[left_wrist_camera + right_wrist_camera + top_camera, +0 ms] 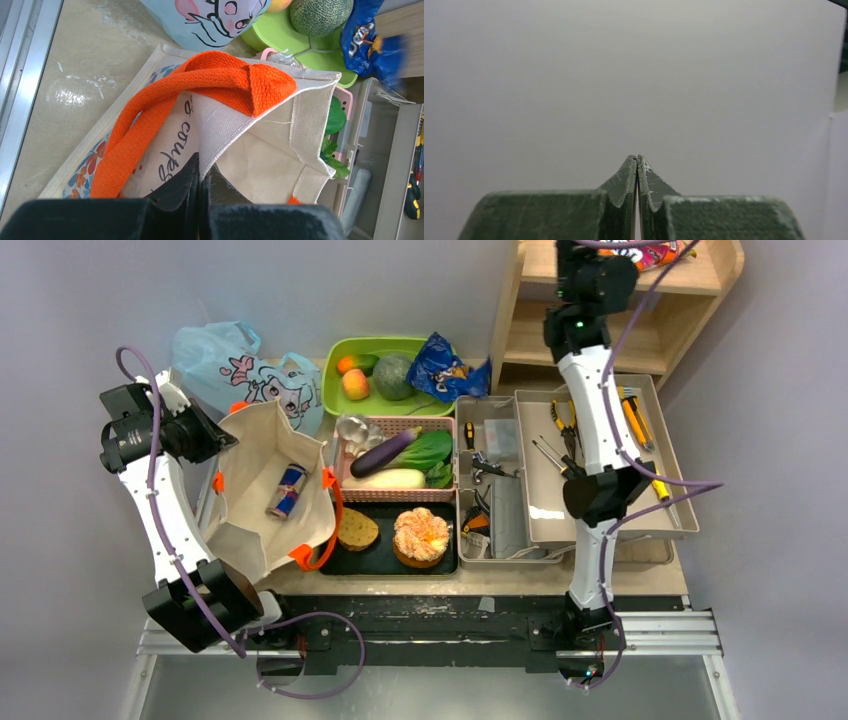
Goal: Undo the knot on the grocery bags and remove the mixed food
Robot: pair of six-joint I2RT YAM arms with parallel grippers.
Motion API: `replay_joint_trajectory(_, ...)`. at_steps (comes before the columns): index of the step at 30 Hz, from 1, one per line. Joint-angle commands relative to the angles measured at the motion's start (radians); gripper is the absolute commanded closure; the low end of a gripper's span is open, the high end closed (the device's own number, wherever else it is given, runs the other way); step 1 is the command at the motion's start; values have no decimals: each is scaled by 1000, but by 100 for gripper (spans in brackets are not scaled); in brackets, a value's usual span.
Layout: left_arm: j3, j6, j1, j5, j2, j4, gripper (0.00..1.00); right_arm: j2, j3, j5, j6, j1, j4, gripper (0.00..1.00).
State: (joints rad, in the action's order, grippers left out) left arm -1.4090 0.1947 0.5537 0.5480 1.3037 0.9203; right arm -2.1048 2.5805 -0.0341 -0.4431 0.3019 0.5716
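Observation:
My left gripper [202, 171] is shut on the rim of the beige canvas tote [260, 155], just below its orange handle [200, 82]. From above, the left gripper [220, 440] holds the tote [250, 525] open at its left edge, and a drink can [288, 490] lies inside. The light-blue plastic bag [235, 370] lies behind the tote; I cannot make out its knot. My right gripper [637, 159] is shut and empty, raised high and facing a blank wall.
A green tray [372, 408] holds an orange [347, 364], peach [355, 385] and melon [393, 377], with a blue snack pack [445, 368] beside it. A pink basket [440, 422] holds eggplant [385, 453], radish [385, 478] and greens [428, 450]. A black tray [385, 558] holds bread [357, 530] and pastry [421, 537]. An open toolbox [590, 480] is on the right.

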Motion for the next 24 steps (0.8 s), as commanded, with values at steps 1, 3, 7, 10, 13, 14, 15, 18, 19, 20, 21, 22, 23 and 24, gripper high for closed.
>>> replay_joint_trajectory(1,-16,16,-6,15,-1,-47,100,35,-60,25,69,-117,-4,100)
replay_joint_trajectory(3,-21,2,-10,8,-3,-45,100,161,-279,-123,177,-137,-11,90)
replay_joint_trajectory(7,-9,2,-24,1,1,-47,100,344,-585,-392,272,-93,-138,52)
replay_joint_trajectory(10,-5,-5,-38,-11,0,-46,100,370,-669,-425,263,-20,-287,32)
replay_joint_trajectory(13,-13,-27,-38,-24,0,-26,100,344,-691,-386,172,57,-437,20)
replay_joint_trajectory(14,-16,-36,-38,-27,0,-22,100,329,-705,-360,153,75,-460,19)
replay_joint_trajectory(15,-19,-42,-38,-29,1,-18,100,307,-706,-339,145,91,-489,17)
replay_joint_trajectory(18,-26,-47,-38,-33,2,-13,100,218,-682,-223,128,120,-579,15)
replay_joint_trajectory(19,-27,-47,-39,-33,3,-14,100,185,-672,-191,128,125,-604,13)
replay_joint_trajectory(20,-28,-48,-38,-33,2,-14,100,157,-663,-164,129,129,-616,12)
replay_joint_trajectory(21,-27,-48,-39,-33,2,-15,100,130,-656,-138,129,134,-624,11)
replay_joint_trajectory(22,-27,-49,-39,-33,3,-14,100,94,-648,-115,127,137,-629,11)
replay_joint_trajectory(23,-27,-49,-38,-34,3,-15,100,62,-632,-94,124,140,-643,10)
replay_joint_trajectory(24,-25,-50,-38,-33,4,-15,100,29,-613,-75,124,143,-660,9)
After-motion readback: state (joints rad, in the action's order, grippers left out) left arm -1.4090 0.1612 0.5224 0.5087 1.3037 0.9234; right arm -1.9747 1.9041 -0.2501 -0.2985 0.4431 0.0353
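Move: Below and beyond the high, empty right hand, the blue chip bag hangs over the right end of the green tray, roughly 14 cm ahead, 12 cm to the left and 60 cm down. The melon sits about 12 cm to the left of the bag and 2 cm nearer; the pink basket is some 5 cm back and 24 cm left of this hand. From the left hand, the chip bag lies about 33 cm ahead, 43 cm right and 19 cm lower. Swooping down some 35 cm, the right hand first swings out right and forward, then sweeps back left by about 20 cm and finally pushes forward again, coming down towards the blue chip bag. Its shut, empty fingers spread nearly wide on the way, while the wrist tips over by some 65 degrees, from fingers pointing up to fingers level, aimed forward and left. It does not yet reach the bag. ##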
